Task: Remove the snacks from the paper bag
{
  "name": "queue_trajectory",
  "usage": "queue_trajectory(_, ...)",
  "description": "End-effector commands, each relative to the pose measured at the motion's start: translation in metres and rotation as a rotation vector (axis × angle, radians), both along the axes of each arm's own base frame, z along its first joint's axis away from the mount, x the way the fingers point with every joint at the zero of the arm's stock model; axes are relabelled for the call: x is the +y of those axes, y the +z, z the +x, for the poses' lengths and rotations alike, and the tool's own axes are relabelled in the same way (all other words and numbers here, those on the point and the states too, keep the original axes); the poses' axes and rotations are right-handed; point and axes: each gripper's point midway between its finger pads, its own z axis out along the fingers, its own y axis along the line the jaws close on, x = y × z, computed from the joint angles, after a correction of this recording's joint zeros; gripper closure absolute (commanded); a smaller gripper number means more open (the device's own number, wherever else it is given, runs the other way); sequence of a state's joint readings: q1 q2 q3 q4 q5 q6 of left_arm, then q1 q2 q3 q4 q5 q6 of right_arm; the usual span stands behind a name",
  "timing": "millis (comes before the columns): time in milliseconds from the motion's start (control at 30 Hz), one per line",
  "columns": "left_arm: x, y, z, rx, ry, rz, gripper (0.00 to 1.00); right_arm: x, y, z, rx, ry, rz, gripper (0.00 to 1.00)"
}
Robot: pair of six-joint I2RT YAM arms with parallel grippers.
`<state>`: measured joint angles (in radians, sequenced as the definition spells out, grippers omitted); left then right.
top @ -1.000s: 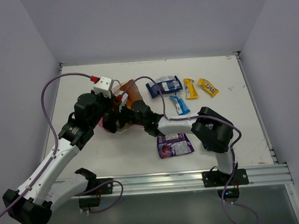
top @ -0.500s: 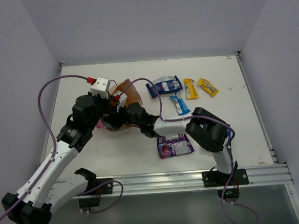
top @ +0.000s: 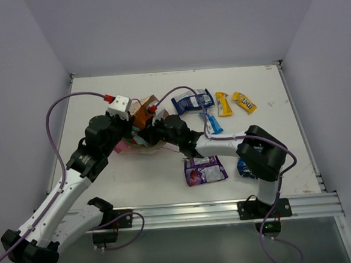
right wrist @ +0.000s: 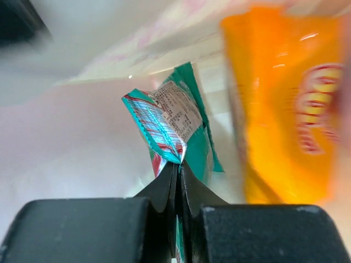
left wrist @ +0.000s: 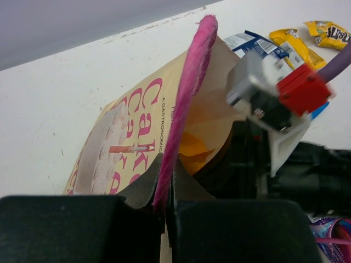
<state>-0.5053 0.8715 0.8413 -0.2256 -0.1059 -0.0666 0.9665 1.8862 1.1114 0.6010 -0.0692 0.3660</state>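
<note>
The paper bag (top: 143, 114) lies tipped on the table, its printed cream face (left wrist: 131, 137) toward the left wrist camera. My left gripper (left wrist: 164, 203) is shut on the bag's pink twisted handle, holding the mouth up. My right gripper (right wrist: 178, 164) is inside the bag, shut on a teal-green snack wrapper (right wrist: 175, 120). An orange pouch (right wrist: 290, 109) lies beside it in the bag. In the top view the left gripper (top: 127, 135) and right gripper (top: 147, 137) meet at the bag's mouth. Other snacks lie out on the table.
To the right of the bag lie a blue pouch (top: 192, 100), two yellow wrappers (top: 223, 103) (top: 244, 102) and a blue bar (top: 211, 123). A purple pouch (top: 205, 170) sits near the front, a blue one (top: 245, 170) under the right arm. White walls surround the table.
My right gripper pushed into the bag and shut on the teal-green wrapper. The right arm's elbow has swung right. The left gripper stayed shut on the bag, which has shifted a little.
</note>
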Motion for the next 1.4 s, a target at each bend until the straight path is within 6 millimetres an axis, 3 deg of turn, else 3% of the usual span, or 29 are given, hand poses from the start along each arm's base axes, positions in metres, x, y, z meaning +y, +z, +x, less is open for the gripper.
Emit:
queue_trajectory(0,-0.002,-0.002,-0.004,-0.009,-0.019,-0.001,1.0,-0.017,0.061,0.002,-0.121,-0.009,0.065,1.0)
queue_trajectory(133,-0.004,-0.01,-0.007,0.009,-0.038,0.002,1.0,-0.017,0.07,-0.011,-0.15,0.063,0.056,1.0)
queue_trajectory(267,-0.001,-0.01,-0.008,0.008,-0.029,0.008,1.0,-0.019,0.061,-0.019,-0.127,0.095,0.036,1.0)
queue_trajectory(367,0.002,-0.008,-0.006,-0.001,-0.005,0.012,1.0,-0.03,0.09,-0.023,-0.179,0.087,0.055,1.0)
queue_trajectory(400,0.003,-0.007,-0.003,-0.004,0.003,0.013,1.0,-0.038,0.119,-0.028,-0.219,0.08,0.094,1.0)
queue_trajectory(467,0.002,-0.004,-0.002,-0.008,0.004,0.011,1.0,-0.052,0.138,-0.031,-0.253,0.07,0.099,1.0)
queue_trajectory(500,0.002,-0.004,0.0,-0.007,0.008,0.013,1.0,-0.067,0.169,-0.034,-0.294,0.056,0.139,1.0)
queue_trajectory(600,0.004,-0.003,0.002,-0.014,0.021,0.014,1.0,-0.094,0.202,-0.041,-0.324,0.037,0.146,1.0)
queue_trajectory(633,0.004,-0.002,0.003,-0.018,0.024,0.015,1.0,-0.113,0.224,-0.044,-0.352,0.016,0.151,1.0)
queue_trajectory(800,0.005,0.0,0.005,-0.032,0.027,0.028,1.0,-0.182,0.264,-0.034,-0.38,-0.157,0.129,1.0)
queue_trajectory(900,0.005,0.003,0.007,-0.045,0.022,0.038,1.0,-0.243,0.265,-0.007,-0.352,-0.385,0.099,1.0)
queue_trajectory(1000,0.001,0.008,0.007,-0.055,-0.004,0.042,1.0,-0.301,0.249,0.013,-0.282,-0.614,0.054,1.0)
queue_trajectory(1100,-0.005,0.01,0.006,-0.062,-0.048,0.069,1.0,-0.35,0.218,0.027,-0.19,-0.779,0.017,1.0)
queue_trajectory(1200,-0.01,0.014,0.006,-0.058,-0.08,0.072,1.0,-0.379,0.193,0.04,-0.111,-0.85,0.022,1.0)
queue_trajectory(1367,-0.016,0.02,0.003,-0.06,-0.123,0.067,1.0,-0.412,0.126,0.063,0.083,-0.911,0.041,1.0)
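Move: The right hand, already pinching the teal snack inside the mouth of the paper bag, is taking it to free table about 44 cm to its right, 7 cm ahead and 13 cm lower. The right-hand yellow packet lies some 5 cm beyond that spot. The light-blue packet is about 28 cm right of the hand and 7 cm ahead, the other yellow packet 33 cm right and 13 ahead. From the left hand, the free spot is roughly 49 cm right, 6 ahead, 24 below. Keeping its pinch on the teal snack's end, the right hand works it out of the bag mouth, at first slowly up and slightly right and back. It then climbs to about 27 cm and sweeps right, curving forward and down to the starting height some 40 cm over, the wrist swinging about 50 degrees clockwise. The left hand stays put, fingers still shut on the bag's edge by the pink handle. ##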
